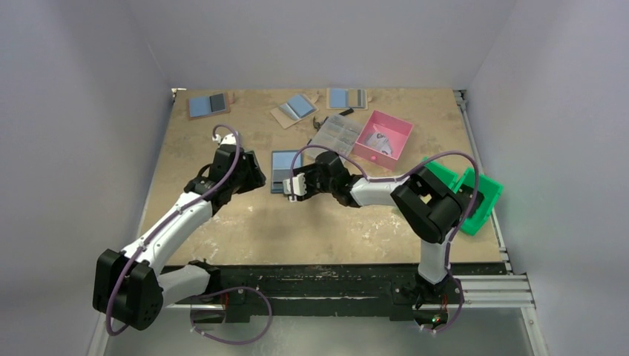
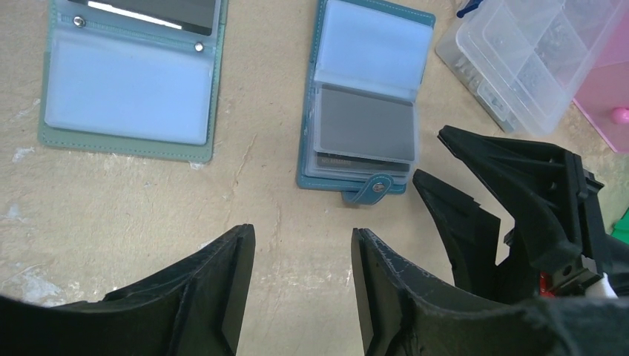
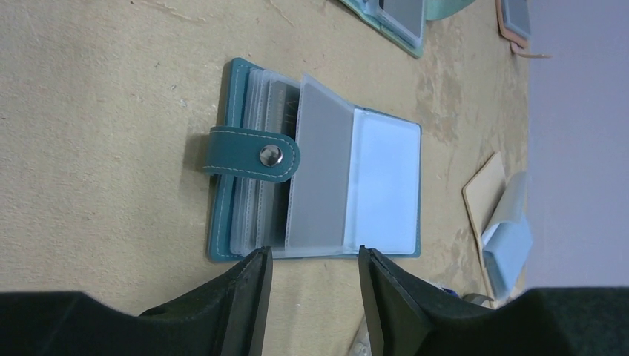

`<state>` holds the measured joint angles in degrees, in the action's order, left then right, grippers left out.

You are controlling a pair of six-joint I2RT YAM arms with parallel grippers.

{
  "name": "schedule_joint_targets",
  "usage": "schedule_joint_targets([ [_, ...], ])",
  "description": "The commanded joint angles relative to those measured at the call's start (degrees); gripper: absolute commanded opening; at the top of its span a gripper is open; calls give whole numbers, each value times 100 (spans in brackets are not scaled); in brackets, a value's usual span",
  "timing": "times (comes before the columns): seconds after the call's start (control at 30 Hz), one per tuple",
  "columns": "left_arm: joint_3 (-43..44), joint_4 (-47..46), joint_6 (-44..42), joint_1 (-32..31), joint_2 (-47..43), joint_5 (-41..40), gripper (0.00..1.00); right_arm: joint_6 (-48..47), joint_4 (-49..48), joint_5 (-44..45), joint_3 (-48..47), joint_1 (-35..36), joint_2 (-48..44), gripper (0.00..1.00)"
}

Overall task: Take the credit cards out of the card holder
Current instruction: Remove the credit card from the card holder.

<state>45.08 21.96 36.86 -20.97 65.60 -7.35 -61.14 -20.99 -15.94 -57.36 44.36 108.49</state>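
Note:
The card holder (image 1: pixel 285 169) lies open on the table's middle, teal-edged, with its snap strap (image 3: pixel 252 153) unfastened. A grey credit card (image 3: pixel 320 174) sits in a clear sleeve on top, beside an empty pale blue sleeve; a darker card (image 2: pixel 356 159) shows underneath. My right gripper (image 3: pixel 315 256) is open, its tips at the holder's near edge, nothing between them. My left gripper (image 2: pixel 303 245) is open over bare table, just short of the holder (image 2: pixel 363 104). The right gripper's fingers (image 2: pixel 460 215) show at the holder's right.
A second teal holder (image 2: pixel 130 81) lies open left of the task holder. Three more holders (image 1: pixel 208 104), (image 1: pixel 297 109), (image 1: pixel 346 98) lie along the back. A clear organiser box (image 1: pixel 335 135) and pink bin (image 1: pixel 383 137) stand right of centre. A green bin (image 1: pixel 463 194) is at the right edge.

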Motion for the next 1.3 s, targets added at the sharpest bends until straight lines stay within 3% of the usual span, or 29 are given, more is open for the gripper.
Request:
schedule_joint_targets([
  [0.0, -67, -52, 54, 49, -214, -66, 54, 50, -175, 76, -243, 54, 44, 53],
  [0.4, -67, 28, 43, 58, -337, -73, 55, 127, -247, 341, -414, 75, 191, 46],
  [0.77, -41, -179, -211, 58, -175, 224, 56, 267, -94, 458, -761, 82, 405, 17],
  [0.93, 180, -139, -544, 58, 119, 424, 57, 254, 322, 48, -1051, 82, 530, 0],
  [1.17, 990, 499, -1515, 58, 948, 649, 57, 61, 777, -548, -1081, 74, 393, 0],
  [1.27, 1100, 592, -1776, 66, 911, 786, 57, 142, 938, -834, -1066, -4, 146, 0],
])
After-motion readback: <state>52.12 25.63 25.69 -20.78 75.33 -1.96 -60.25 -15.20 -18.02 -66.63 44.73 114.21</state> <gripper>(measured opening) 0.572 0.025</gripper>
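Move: The blue card holder's slightly raised clear page, with a dark card under it, has its middle about 5 cm to the right hand's left, 1 cm ahead and 2 cm below. The strap is some 4 cm left and 3 cm back, and the clear box 12 cm ahead and 9 cm right. From the left hand, the page lies about 5 cm ahead, 5 cm right and 7 cm below. The green card holder is 7 cm ahead and 8 cm left of the left hand. Forward about 2.5 cm and then leftward goes the right hand, its half-open fingers shutting fully on the way; then it draws back some 1.5 cm while still edging left, the closed tips ending on the page's right edge and seeming to pinch it. The left hand, empty and half open, rises 1 cm, then sinks about 2.5 cm and edges right and slightly forward towards the holder, turning clockwise. ##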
